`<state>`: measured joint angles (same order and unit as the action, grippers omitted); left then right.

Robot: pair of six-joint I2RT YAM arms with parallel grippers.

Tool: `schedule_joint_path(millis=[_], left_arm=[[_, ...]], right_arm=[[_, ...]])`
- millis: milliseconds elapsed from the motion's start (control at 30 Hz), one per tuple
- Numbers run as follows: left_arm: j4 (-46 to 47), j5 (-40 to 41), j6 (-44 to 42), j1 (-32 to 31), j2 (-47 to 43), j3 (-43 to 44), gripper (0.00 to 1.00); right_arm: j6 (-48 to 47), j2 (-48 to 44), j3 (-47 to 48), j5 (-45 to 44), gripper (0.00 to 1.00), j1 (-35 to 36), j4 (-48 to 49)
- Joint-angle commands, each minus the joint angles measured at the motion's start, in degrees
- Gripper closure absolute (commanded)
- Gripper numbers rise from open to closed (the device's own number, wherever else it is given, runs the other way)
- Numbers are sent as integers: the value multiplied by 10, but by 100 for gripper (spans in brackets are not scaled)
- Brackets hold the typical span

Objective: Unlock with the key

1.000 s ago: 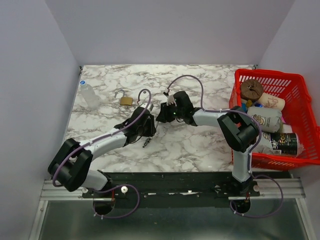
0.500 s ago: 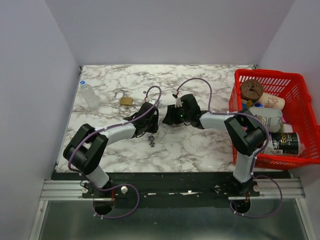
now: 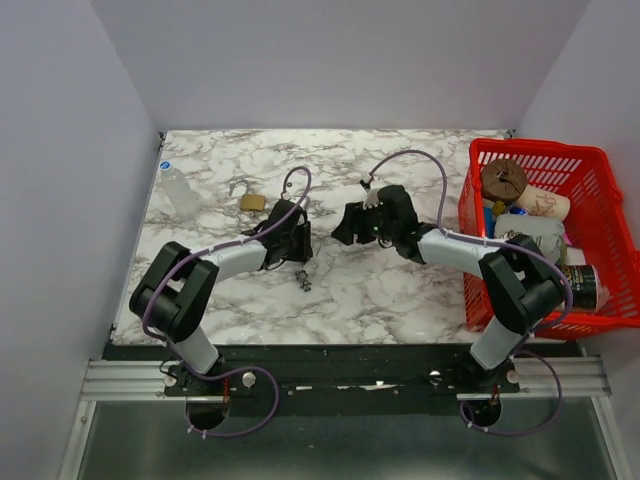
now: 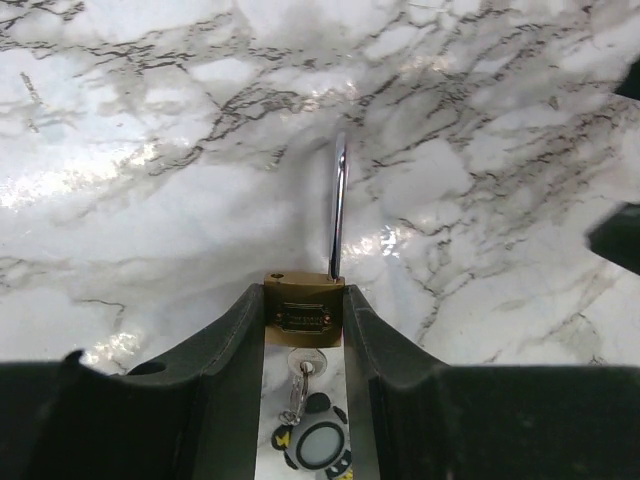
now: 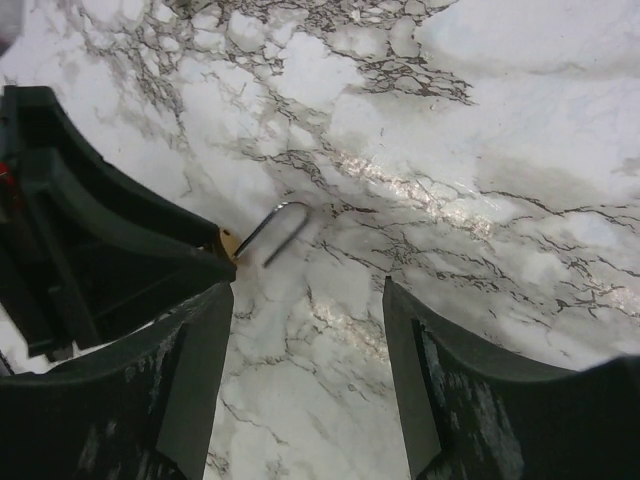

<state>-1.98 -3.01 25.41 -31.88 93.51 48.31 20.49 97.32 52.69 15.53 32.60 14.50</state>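
Note:
My left gripper [image 4: 303, 292] is shut on the sides of a small brass padlock [image 4: 303, 312], held above the marble table. A silver key [image 4: 307, 365] sits in the keyhole, and a round black and yellow charm [image 4: 318, 445] dangles from it on a ring. The steel shackle [image 4: 338, 205] stands edge-on, one leg out of the body and its hole showing. From above, the left gripper [image 3: 292, 232] is at table centre with the charm [image 3: 303, 281] hanging below. My right gripper [image 3: 343, 226] faces it from the right, open and empty [image 5: 306, 290], apart from the shackle [image 5: 275, 225].
Another brass padlock [image 3: 252, 202] lies on the table at the back left, beside a clear bottle [image 3: 180, 190]. A red basket [image 3: 540, 147] holding cans and packets stands at the right edge. White walls close in the back and sides.
The right gripper has opened and drawn back to the right, away from the padlock. The left gripper has shifted slightly toward the back with the padlock and key still in it.

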Motion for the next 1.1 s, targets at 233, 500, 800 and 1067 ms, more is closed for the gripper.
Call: schedule_joint_path(millis=[233, 500, 800, 1067], left_arm=[[-2, -8, -1, 40, 47, 10, 100], [-53, 170, -54, 40, 52, 57, 100], [-128, 189, -93, 55, 147, 193, 100], [-188, 179, -104, 88, 222, 301, 100]], right_arm=[[-6, -49, -34, -21, 30, -2, 6], [-4, -59, -41, -16, 30, -1, 6], [-4, -94, -61, -16, 30, -2, 4], [-12, -150, -86, -23, 29, -2, -5]])
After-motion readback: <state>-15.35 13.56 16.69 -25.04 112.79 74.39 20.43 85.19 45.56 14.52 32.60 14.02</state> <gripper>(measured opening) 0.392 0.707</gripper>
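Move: The left hand already holds the small padlock, shackle open, key in it, and the panda keychain hanging some 5 cm back and 4 cm below. The large padlock lies about 20 cm ahead of this hand, 13 cm to its left and 5 cm lower; a small dark disc is roughly 25 cm ahead, 4 cm left. From the right hand, the large padlock is about 14 cm ahead, 22 cm left, 10 cm down. Still pinching the small padlock's body between its fingertips, the left hand carries it forward about 11 cm and some 6 cm left towards the large padlock, slowly at first, then faster, sinking slightly; its left side rolls up about 20 degrees, with a slight counter-clockwise turn. The right hand, open and empty, backs off up, back and right, about 5 cm in all, away from the small padlock. ##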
